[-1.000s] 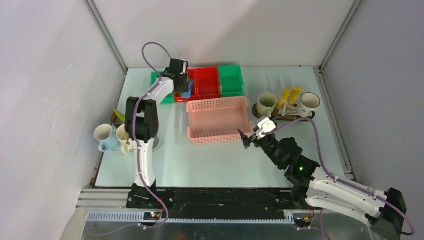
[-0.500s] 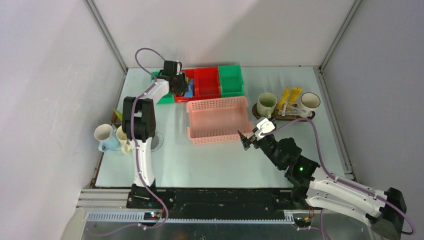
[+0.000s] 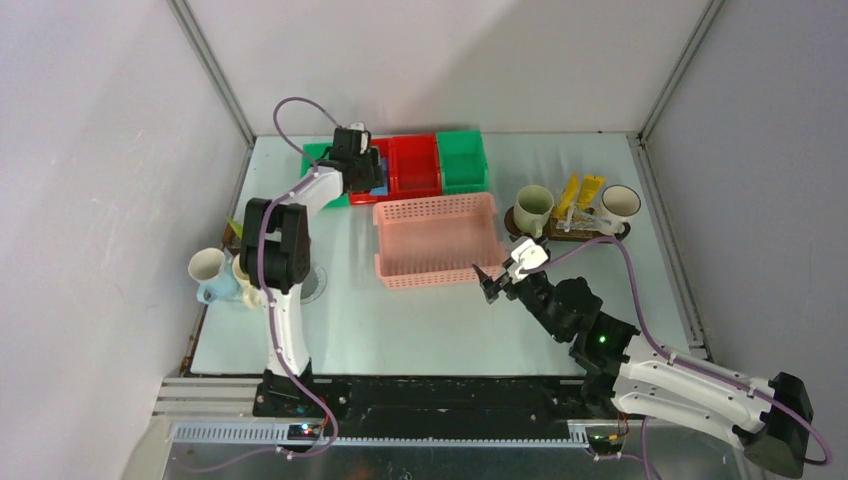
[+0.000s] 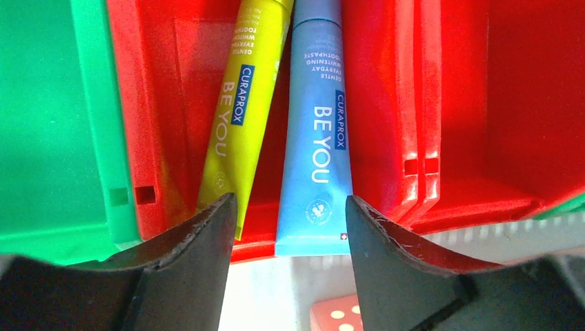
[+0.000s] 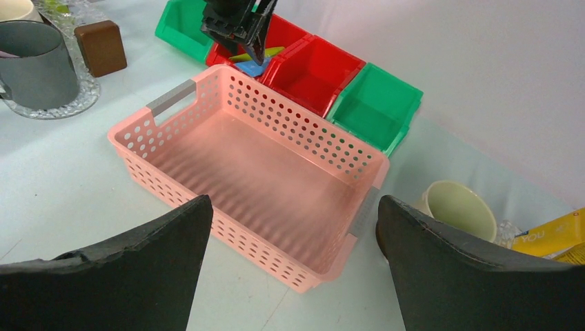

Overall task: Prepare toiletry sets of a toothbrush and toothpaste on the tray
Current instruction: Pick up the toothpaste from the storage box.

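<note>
A blue toothpaste tube (image 4: 314, 138) and a yellow one (image 4: 241, 103) lie side by side in a red bin (image 4: 376, 83). My left gripper (image 4: 290, 214) hovers open over the bin's near rim, its fingers on either side of the blue tube's flat end and not touching it. At the back right, the dark tray (image 3: 572, 235) carries a cream mug (image 3: 533, 208), a white mug (image 3: 620, 203), yellow tubes (image 3: 580, 190) and a thin clear toothbrush (image 3: 585, 218). My right gripper (image 3: 497, 280) is open and empty by the pink basket's near right corner.
The pink lattice basket (image 3: 435, 240) sits mid-table. Red and green bins (image 3: 462, 160) line the back edge. At the left stand several mugs (image 3: 207, 265), a clear disc (image 3: 312, 285), a dark mug (image 5: 34, 58) and a brown block (image 5: 101, 45).
My left gripper has shifted slightly at the red bin's front and its jaws have spread wider. The right arm has hardly moved.
</note>
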Robot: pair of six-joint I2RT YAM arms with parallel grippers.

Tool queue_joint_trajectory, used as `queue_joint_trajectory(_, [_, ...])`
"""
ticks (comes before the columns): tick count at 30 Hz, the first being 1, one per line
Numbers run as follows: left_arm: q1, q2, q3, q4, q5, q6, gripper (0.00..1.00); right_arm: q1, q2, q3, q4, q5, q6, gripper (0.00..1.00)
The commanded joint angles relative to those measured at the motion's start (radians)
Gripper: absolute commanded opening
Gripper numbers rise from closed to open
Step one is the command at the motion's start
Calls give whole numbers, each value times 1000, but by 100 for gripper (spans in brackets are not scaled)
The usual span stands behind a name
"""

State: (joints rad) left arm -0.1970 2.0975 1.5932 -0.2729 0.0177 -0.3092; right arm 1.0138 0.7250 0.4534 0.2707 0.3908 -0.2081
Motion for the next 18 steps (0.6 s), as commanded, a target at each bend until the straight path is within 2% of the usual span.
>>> queue_joint_trajectory(1, [-10,-62,27,25,-132,25,62,14,-12,44,22,29,18,92])
queue_joint_trajectory(8, [-9,-22,74,-31,-184,53,49,26,-10,43,25,48,18,92])
queue_joint_trajectory(18, [-5,57,153,-121,-162,52,47,40,0,43,35,60,18,92])
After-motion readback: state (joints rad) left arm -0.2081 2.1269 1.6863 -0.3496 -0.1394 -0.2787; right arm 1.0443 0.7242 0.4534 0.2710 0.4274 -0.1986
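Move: The yellow-green toothpaste's middle is about 5 cm ahead of the left hand, 2 cm to its left and 3 cm below. The blue toothpaste lies beside it, about 5 cm ahead and 2 cm right of the hand; the empty red bin is roughly 5 cm ahead and 9 cm right. From the right hand, the yellow-green tube is some 25 cm ahead, 25 cm left and 20 cm below. Left hand shifts about 2 cm left, slightly forward and up, towards the yellow-green toothpaste, fingers narrowing but open. ##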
